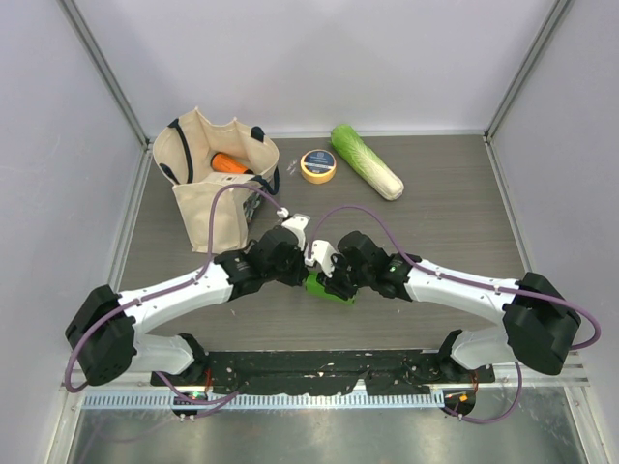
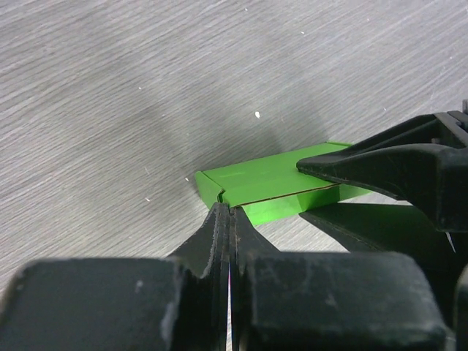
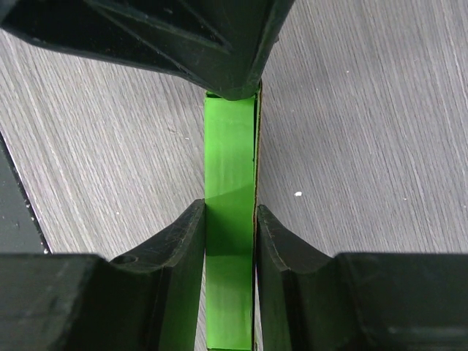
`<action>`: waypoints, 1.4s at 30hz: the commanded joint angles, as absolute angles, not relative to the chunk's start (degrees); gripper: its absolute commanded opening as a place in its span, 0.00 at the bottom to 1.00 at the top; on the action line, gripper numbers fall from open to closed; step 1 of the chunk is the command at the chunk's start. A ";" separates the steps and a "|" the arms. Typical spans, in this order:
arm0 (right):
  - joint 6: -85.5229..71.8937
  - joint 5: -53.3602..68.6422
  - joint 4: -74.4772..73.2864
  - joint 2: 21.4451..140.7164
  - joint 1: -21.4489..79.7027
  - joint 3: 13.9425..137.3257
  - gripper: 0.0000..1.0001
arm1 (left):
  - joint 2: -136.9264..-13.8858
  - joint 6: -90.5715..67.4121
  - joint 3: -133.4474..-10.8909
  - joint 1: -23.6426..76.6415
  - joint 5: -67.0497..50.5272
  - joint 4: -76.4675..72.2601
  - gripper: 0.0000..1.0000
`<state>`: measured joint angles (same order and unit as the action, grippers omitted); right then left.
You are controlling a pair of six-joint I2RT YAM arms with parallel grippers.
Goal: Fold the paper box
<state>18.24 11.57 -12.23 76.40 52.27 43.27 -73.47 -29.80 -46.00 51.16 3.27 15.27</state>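
Note:
The paper box [image 1: 327, 288] is a bright green, narrow folded card shape held up above the wood table between the two arms. My right gripper [image 3: 230, 212] is shut on it, one finger pressed against each long side of the box [image 3: 230, 146]. My left gripper [image 2: 229, 210] is shut with its fingers pressed flat together. Its tips touch the near end corner of the box [image 2: 270, 179], and no card shows between them. One right finger [image 2: 387, 168] rests on the box's top at the far end. From above, both grippers [image 1: 319, 275] cover most of the box.
At the back left stands a beige tote bag [image 1: 213, 188] with an orange item [image 1: 229, 163] inside. A yellow tape roll [image 1: 318, 165] and a long pale-green cabbage [image 1: 368, 161] lie behind the arms. Pale walls enclose the table on three sides.

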 commanded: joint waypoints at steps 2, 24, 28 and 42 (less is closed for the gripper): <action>17.75 11.43 -6.24 77.08 52.82 42.80 0.12 | -74.71 -30.41 -45.54 53.78 9.13 14.51 0.00; 11.17 6.95 -2.81 74.80 53.26 41.05 0.29 | -73.04 -35.59 -40.09 56.07 12.92 10.81 0.00; 7.21 4.58 -3.25 72.87 53.88 41.13 0.51 | -72.77 -35.68 -39.81 56.16 13.88 10.11 0.00; -22.29 -14.56 -23.08 62.58 54.05 50.17 0.79 | -72.95 -35.95 -41.04 56.34 14.85 12.65 0.00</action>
<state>-7.62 -3.22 -14.50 67.24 53.69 44.03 -72.49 -35.59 -41.30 55.88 14.15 9.26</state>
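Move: Between the right hand's partly closed fingers sits the green paper box, its middle about at the hand point and 1 cm below; the vegetable lies some 30 cm ahead and 7 cm to the right of that hand. From the left hand, whose shut fingertips are at the box's left corner, the box's middle is roughly 6 cm right, 2 cm back and 2 cm below; the tape roll is some 27 cm ahead and 3 cm right. Letting go of the box's middle, the right hand first keeps its hold almost in place, then opens its fingers wide and rises off about 5 cm, easing right at the end and turning some 25 degrees clockwise. The left fingers stay shut at the lid's left corner, sinking about 1 cm with a slight counter-clockwise turn. ##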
